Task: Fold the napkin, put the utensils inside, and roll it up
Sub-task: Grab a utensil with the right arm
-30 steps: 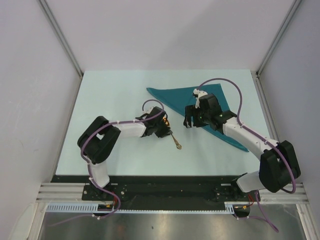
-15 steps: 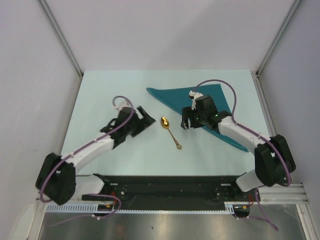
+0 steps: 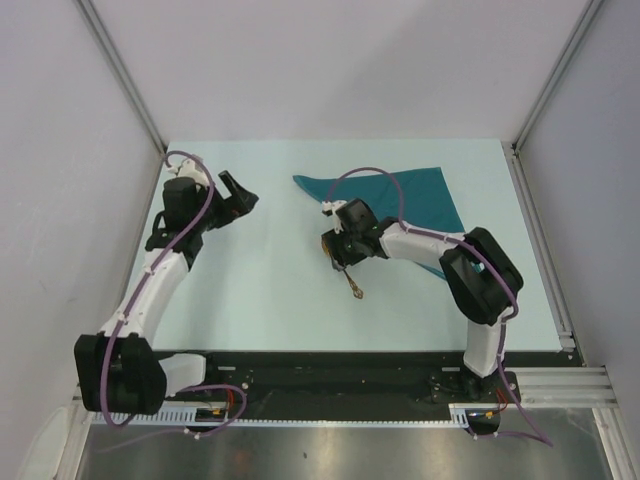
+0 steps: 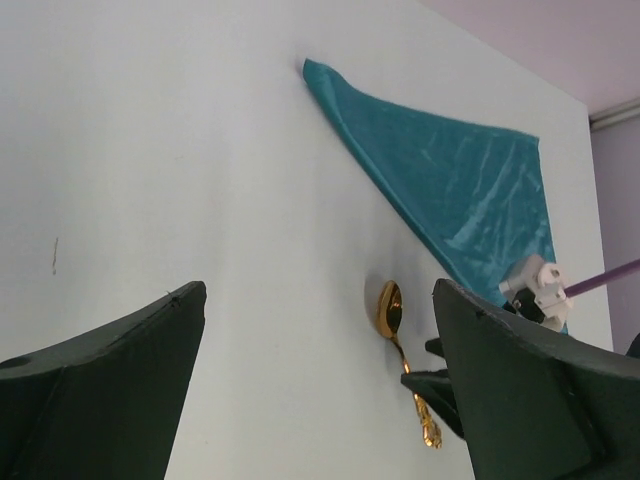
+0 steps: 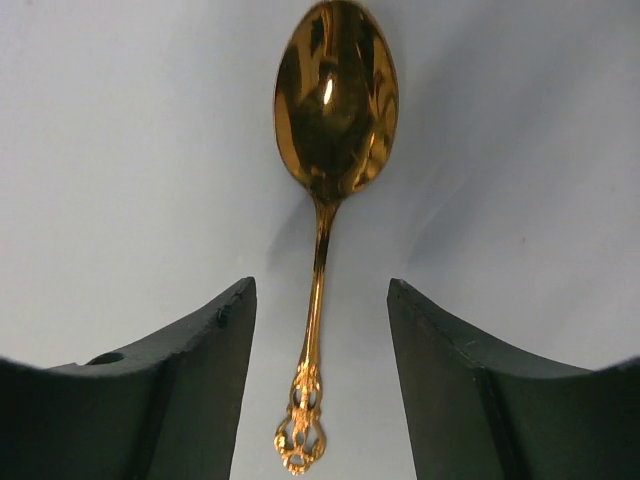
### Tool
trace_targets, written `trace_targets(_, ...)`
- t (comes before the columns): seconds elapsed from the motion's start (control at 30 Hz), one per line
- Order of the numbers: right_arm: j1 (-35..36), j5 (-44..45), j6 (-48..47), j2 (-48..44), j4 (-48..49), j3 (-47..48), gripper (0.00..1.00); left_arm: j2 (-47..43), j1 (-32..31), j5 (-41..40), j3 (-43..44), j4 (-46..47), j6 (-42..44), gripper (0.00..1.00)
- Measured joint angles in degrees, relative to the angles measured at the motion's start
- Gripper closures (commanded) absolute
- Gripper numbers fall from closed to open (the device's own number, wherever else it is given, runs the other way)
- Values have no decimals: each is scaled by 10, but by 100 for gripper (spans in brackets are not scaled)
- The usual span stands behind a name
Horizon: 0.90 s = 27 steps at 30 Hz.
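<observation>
The teal napkin (image 3: 405,195) lies folded into a triangle at the back right of the table, and also shows in the left wrist view (image 4: 450,185). A gold spoon (image 3: 353,287) lies on the bare table just left of the napkin's near edge, bowl away from the arms (image 5: 335,100) (image 4: 389,308). My right gripper (image 3: 339,258) (image 5: 320,295) hangs low over it and is open. Its fingers (image 5: 200,380) straddle the thin handle with a gap on each side. My left gripper (image 3: 238,192) (image 4: 318,295) is open and empty, far off at the back left.
The pale table (image 3: 260,290) is closed in by white walls with metal posts (image 3: 125,80) at left, back and right. A black rail (image 3: 330,365) with the arm bases runs along the near edge. My right forearm lies across the napkin's near tip.
My left gripper let go of the spoon, opened wide and swung away to the back left. My right gripper moved left off the napkin to over the spoon handle, its jaws narrowing a little.
</observation>
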Motion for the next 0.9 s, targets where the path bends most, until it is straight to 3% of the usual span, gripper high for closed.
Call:
trace_targets(0.1,9,12,-15,26,-4,25,46,32,15,47,1,6,17,0)
trace_targets(0.2,19,22,-28,40,-11,36,57,60,21,93,1,8,25,1)
trace_targets(0.3,27,33,-40,56,-26,54,71,71,24,126,1,15,25,0)
trace_targets(0.43,34,48,-51,76,-37,82,100,75,29,161,1,19,25,1)
trace_targets(0.73,30,72,-112,70,-52,81,100,71,33,187,1,23,35,0)
trace_targets(0.9,-48,66,-174,39,-84,72,100,62,48,195,1,23,40,0)
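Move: The gold spoon lies under the right hand's open fingers, its middle about 1 cm to the left, level fore and aft and some 2 cm below, its bowl pointing ahead and left and its neck nearly between the fingertips. The folded napkin's middle is about 14 cm to that hand's right and 10 cm farther out. From the left hand, the spoon is roughly 26 cm to the right, 8 cm back and 20 cm below. The right hand eases down and left by about 2 cm each, just a little forward, and its fingers shut on the spoon just behind the bowl, pinching the handle; it then swings about 7 cm right and 3 cm forward towards the napkin, rising some 1.5 cm while its left side dips about 15 degrees. The empty left hand, fingers kept wide open, sinks a few centimetres, drifts slightly right and turns about 15 degrees clockwise. ##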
